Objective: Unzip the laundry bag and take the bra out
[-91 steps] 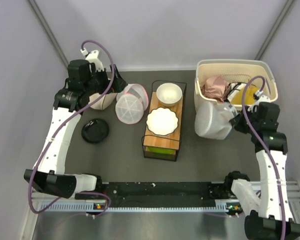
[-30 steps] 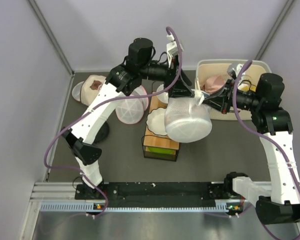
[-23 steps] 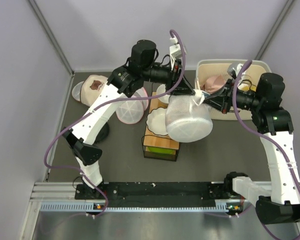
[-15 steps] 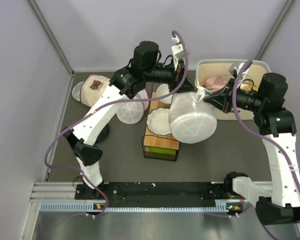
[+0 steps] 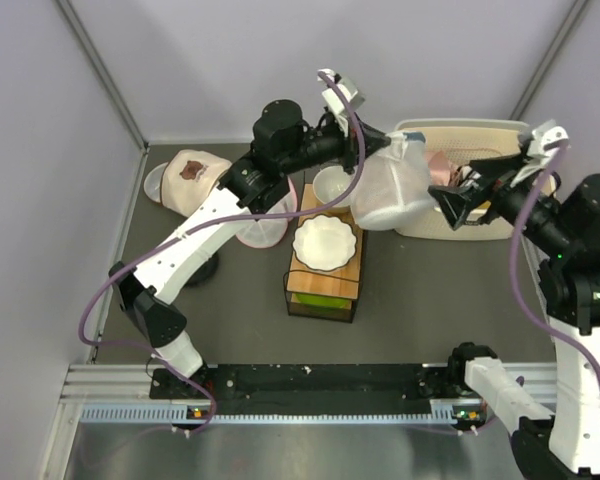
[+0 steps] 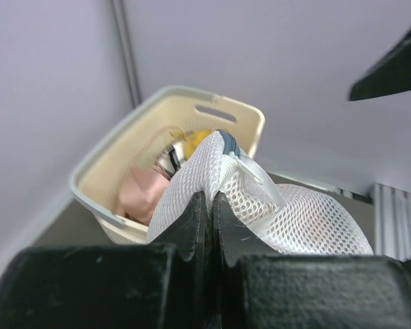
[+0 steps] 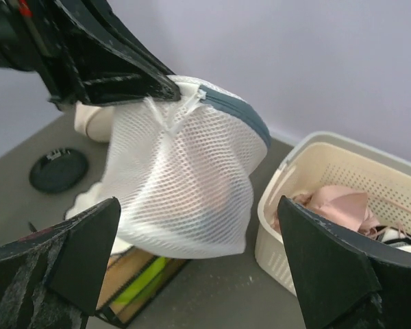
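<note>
The laundry bag (image 5: 390, 192), white mesh with a grey zip seam, hangs in the air above the bowl rack. My left gripper (image 5: 383, 143) is shut on its top edge. In the left wrist view the jaws pinch the mesh (image 6: 209, 195) and the laundry bag (image 6: 281, 212) sags to the right. My right gripper (image 5: 458, 188) is open just right of the bag and does not touch it. In the right wrist view the laundry bag (image 7: 185, 178) hangs beyond my wide-spread right gripper (image 7: 197, 204). The bra is in the cream basket; I cannot make out anything through the mesh.
A cream basket (image 5: 500, 128) with the pale pink bra (image 7: 339, 205) stands at the back right, close behind the bag. Under the bag is a wire rack (image 5: 325, 290) with a white plate and bowl. A beige mesh bag (image 5: 190, 170) lies at the back left, and a black lid (image 7: 58, 170) lies on the table.
My right gripper has let go of the bag, opened wide and drawn back to the right. My left gripper has lifted the bag up and toward the basket.
</note>
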{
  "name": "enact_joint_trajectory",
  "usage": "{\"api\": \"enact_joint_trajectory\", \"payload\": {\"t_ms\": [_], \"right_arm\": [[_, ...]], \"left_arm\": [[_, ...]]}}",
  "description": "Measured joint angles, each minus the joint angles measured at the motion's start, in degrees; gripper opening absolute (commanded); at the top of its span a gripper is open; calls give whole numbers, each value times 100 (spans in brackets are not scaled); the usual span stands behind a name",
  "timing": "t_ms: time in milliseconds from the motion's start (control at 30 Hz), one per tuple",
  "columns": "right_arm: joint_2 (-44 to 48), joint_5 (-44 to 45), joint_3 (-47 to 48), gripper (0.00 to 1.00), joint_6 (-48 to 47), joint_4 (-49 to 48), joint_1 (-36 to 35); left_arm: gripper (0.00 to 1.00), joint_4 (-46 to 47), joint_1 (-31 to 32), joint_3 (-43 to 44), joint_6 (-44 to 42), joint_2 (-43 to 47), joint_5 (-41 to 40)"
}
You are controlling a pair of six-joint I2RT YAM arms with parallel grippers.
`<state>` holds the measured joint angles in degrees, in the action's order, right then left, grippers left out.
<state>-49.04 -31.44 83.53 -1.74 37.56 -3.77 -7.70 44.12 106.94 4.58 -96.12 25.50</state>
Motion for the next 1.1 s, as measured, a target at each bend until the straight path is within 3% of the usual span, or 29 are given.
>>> {"api": "enact_joint_trajectory", "payload": {"t_ms": [267,367,433,600,700,933,1100], "right_arm": [[-52,122,754,98,1060,-157,0],[-245,184,769,90,1416,-199,0],[-422,295,769,82,1633,-214,0],[-1016,400,769,44,2170,-245,0],[-1318,396,765,33,2496,-302,0],[-1449,195,761,29,3222,-933,0],[-1434,212,651,33,3488,-1471,-310]], "left_arm": [[0,1447,-4,-155,-680,61,-612],[0,2011,20,-286,-1084,59,-916],[0,2302,20,-391,-1309,33,-1043],[0,2667,20,-789,-1644,-52,-1113],[0,2686,24,-994,-1672,-105,-1051],[0,2710,94,-1110,-1652,-105,-964],[0,2706,186,-1113,-1606,-105,-892]]}}
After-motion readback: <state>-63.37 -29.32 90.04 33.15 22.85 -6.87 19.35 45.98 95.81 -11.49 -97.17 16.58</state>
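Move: The zipper end of the laundry bag lies roughly 8 cm ahead, 5 cm left and 4 cm below the right hand. From the left hand, which already pinches the bag's top beside it, it's about 1 cm ahead and 4 cm right. Well below the right hand, some 30 cm down, the white bowl stands about 13 cm ahead and 18 cm left, and the basket's middle about 20 cm ahead and 8 cm right. Up about 5 cm and slightly back, then forward some 9 cm while sinking towards the zipper end, the right hand finally rises and drifts left; it rolls left side up nearly 30 degrees, tips down, and closes from wide open to about a third. The left hand keeps its pinch, lifting the bag and lowering it again, ending 4 cm forward, rolled some 25 degrees. ##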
